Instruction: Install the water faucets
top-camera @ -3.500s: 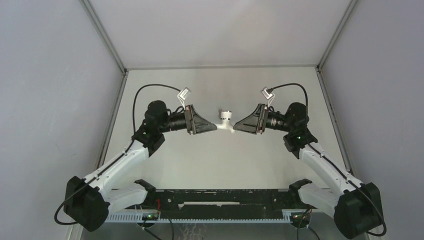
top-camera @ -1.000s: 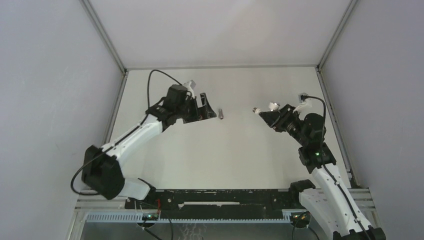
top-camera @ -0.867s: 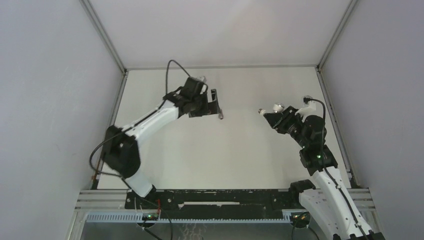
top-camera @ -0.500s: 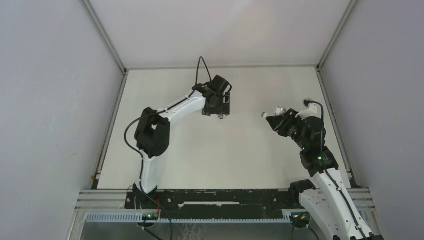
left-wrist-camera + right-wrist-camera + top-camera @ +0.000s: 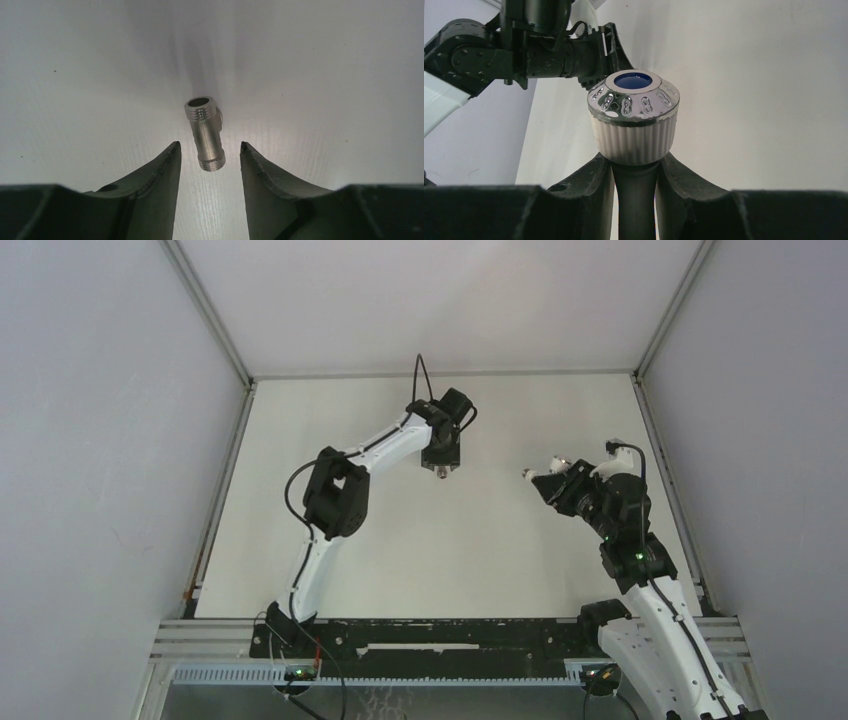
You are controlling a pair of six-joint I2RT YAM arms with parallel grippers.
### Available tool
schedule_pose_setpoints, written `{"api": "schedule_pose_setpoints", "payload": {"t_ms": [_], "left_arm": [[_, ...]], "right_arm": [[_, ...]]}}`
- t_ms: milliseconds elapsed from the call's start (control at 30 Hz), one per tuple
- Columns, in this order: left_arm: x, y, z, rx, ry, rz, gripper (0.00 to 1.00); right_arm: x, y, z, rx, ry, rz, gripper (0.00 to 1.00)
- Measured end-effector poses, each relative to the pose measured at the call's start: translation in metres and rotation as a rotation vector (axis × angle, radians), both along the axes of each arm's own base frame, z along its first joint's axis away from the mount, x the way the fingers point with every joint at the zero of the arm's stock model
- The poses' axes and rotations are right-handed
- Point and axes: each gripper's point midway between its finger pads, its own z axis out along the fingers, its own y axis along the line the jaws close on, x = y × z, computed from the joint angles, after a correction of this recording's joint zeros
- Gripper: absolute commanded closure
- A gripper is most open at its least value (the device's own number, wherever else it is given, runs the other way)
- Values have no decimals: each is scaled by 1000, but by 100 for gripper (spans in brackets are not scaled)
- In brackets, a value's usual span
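Note:
The grey metal fitting [image 5: 205,134] lies on the white table, threaded at both ends. My left gripper [image 5: 207,149] points down over it with a finger on each side of its near end. A gap shows on both sides, so the jaws are open and not touching it. From above, the left gripper [image 5: 441,464] is at the table's middle back. My right gripper [image 5: 635,161] is shut on the dark stem of the white tap piece [image 5: 634,131], whose ribbed knob has a chrome ring and a blue cap. The right gripper [image 5: 547,480] holds it above the table, right of centre.
The left arm [image 5: 340,480] stretches from the near edge across the middle of the table. Grey walls [image 5: 120,440] and a metal frame enclose the table on the left, right and back. A black rail [image 5: 430,635] runs along the near edge.
The left arm swung right and came down over the grey fitting, and its jaws opened wider. The right gripper took hold of the white tap piece and moved right.

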Motion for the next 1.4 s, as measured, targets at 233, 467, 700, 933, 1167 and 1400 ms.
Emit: {"api": "schedule_pose_setpoints", "payload": {"t_ms": [233, 467, 700, 933, 1167, 1400], "left_arm": [[-6, 5, -24, 42, 56, 5, 55], [-6, 4, -30, 49, 72, 2, 57], [-3, 2, -31, 49, 68, 4, 55], [1, 4, -26, 63, 46, 13, 56], [1, 4, -25, 62, 45, 27, 70], [1, 2, -26, 46, 53, 39, 100]], "right_arm": [[0, 1, 0, 1, 1, 3, 100], [0, 1, 0, 1, 1, 4, 100], [-1, 3, -1, 6, 8, 21, 100], [-2, 6, -2, 10, 15, 35, 100], [-3, 6, -2, 12, 15, 38, 100], [-3, 7, -2, 12, 16, 42, 100]]}}
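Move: The metal tee fitting stands on end directly under the left hand, its middle about 3 cm below and neither noticeably ahead nor to either side. The white faucet in the right gripper is its only near neighbour, some 12 cm back, 20 cm to the right and 17 cm above the left hand. From the right hand the tee fitting lies roughly 15 cm ahead, 22 cm to the left and 19 cm below. Lower the left gripper almost straight down about 3 cm, half-open fingers straddling the metal tee fitting, with only a few degrees of wrist tilt. Ease up half a centimetre, then shut the fingers to pinch the fitting's barrel from both sides. Let the right gripper keep its hold on the faucet, nearly still. ##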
